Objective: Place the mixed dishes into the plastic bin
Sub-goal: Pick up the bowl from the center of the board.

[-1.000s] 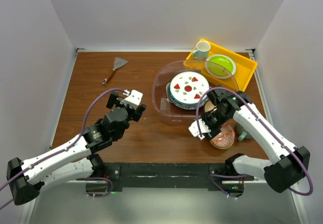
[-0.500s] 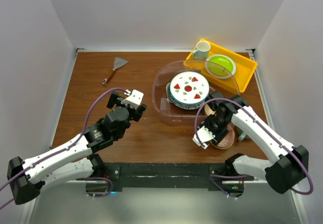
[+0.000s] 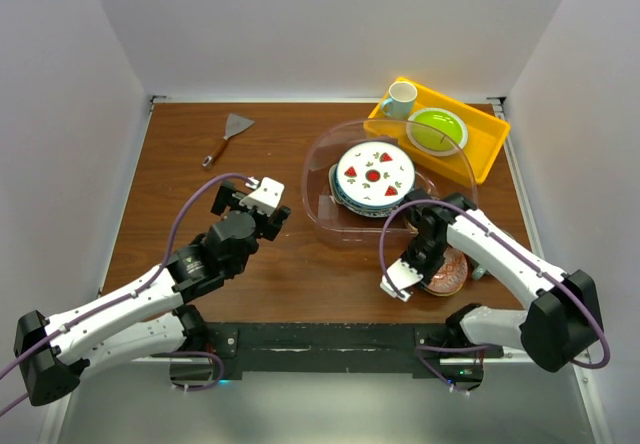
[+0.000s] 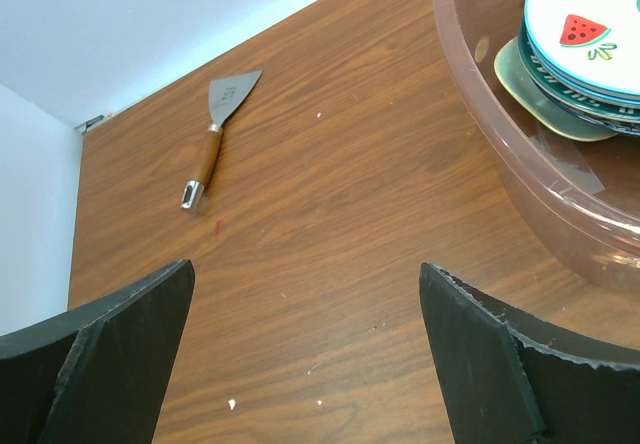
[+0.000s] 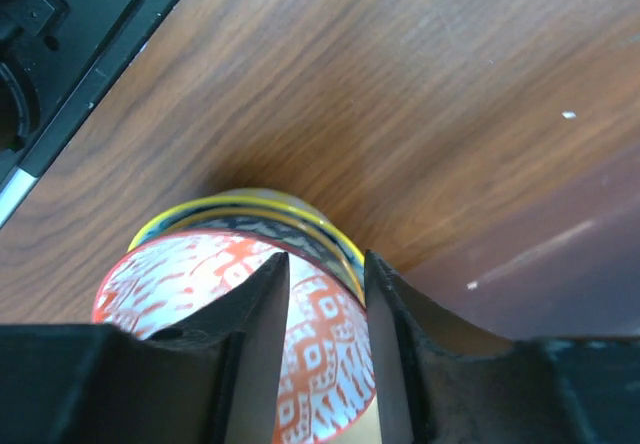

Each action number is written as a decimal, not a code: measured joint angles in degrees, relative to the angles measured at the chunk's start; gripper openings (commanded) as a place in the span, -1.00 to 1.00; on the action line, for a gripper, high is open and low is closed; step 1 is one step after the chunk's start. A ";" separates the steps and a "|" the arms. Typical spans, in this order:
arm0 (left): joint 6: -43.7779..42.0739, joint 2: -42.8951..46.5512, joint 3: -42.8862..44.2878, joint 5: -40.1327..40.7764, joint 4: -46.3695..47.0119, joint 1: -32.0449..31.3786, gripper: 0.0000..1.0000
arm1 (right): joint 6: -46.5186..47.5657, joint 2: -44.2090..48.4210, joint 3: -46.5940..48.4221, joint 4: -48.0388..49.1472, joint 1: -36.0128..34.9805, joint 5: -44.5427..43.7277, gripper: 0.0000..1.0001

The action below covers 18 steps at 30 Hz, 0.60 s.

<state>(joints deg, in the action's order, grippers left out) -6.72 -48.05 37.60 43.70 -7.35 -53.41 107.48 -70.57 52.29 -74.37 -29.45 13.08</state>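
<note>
The red-patterned bowl (image 3: 449, 272) (image 5: 205, 264) sits on the table just in front of the plastic bin (image 3: 318, 169) (image 4: 500, 134). My right gripper (image 3: 433, 260) (image 5: 325, 274) straddles its rim at a narrow gap, one finger inside and one outside; whether they pinch it is unclear. Inside the bin, the fruit-marked plate (image 3: 373, 174) (image 4: 590, 24) tops a stack of plates. The grey-teal mug (image 3: 480, 268) peeks out right of the bowl, mostly hidden by the arm. My left gripper (image 3: 256, 192) (image 4: 305, 284) hangs open and empty over bare wood left of the bin.
A yellow tray (image 3: 488, 142) at the back right holds a lime-green plate (image 3: 437, 129) and a white mug (image 3: 400, 99). A wooden-handled scraper (image 3: 228, 136) (image 4: 215, 129) lies at the back left. White walls enclose the table.
My right gripper has swung down and right onto the red-patterned bowl's rim, and its fingers have narrowed. The left arm has not moved.
</note>
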 measured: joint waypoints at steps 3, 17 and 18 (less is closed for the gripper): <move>0.00 -0.02 0.00 -0.02 0.00 0.04 1.00 | 0.37 -0.83 -0.87 0.72 -0.17 -0.15 -0.46; 0.00 -0.02 0.00 -0.02 0.00 0.04 1.00 | 0.46 -1.18 -0.96 1.14 -0.13 -0.11 -0.78; 0.00 0.00 0.00 -0.02 0.00 0.07 1.00 | 0.44 -1.18 -0.76 0.94 -0.13 -0.07 -0.79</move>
<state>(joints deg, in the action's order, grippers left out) -6.72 -48.05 37.60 43.68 -7.35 -53.34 107.92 -71.75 51.53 -73.43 -29.58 13.02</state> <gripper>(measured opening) 0.997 0.187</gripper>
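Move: The right hand points down at the far-left rim of the red-patterned bowl, which tops a small stack. The bowl's middle lies about 4 cm back and 4 cm right of that hand, some 3 cm below. The tan bowl in the bin is about 10 cm ahead, 1 cm left; the bin's middle is 16 cm ahead, 9 cm left. The green mug stands 15 cm right, 1 cm ahead. From the left hand, the patterned bowl lies some 40 cm right, 13 cm back, 18 cm lower. Down by barely 1 cm at first, the right hand settles at the patterned bowl's far-left rim and then stays there, wrist pointing down with hardly any turn. Its fingers, part-open and already straddling the rim, keep closing to about half their gap and pinch it, together with the yellow rim nested beneath. ##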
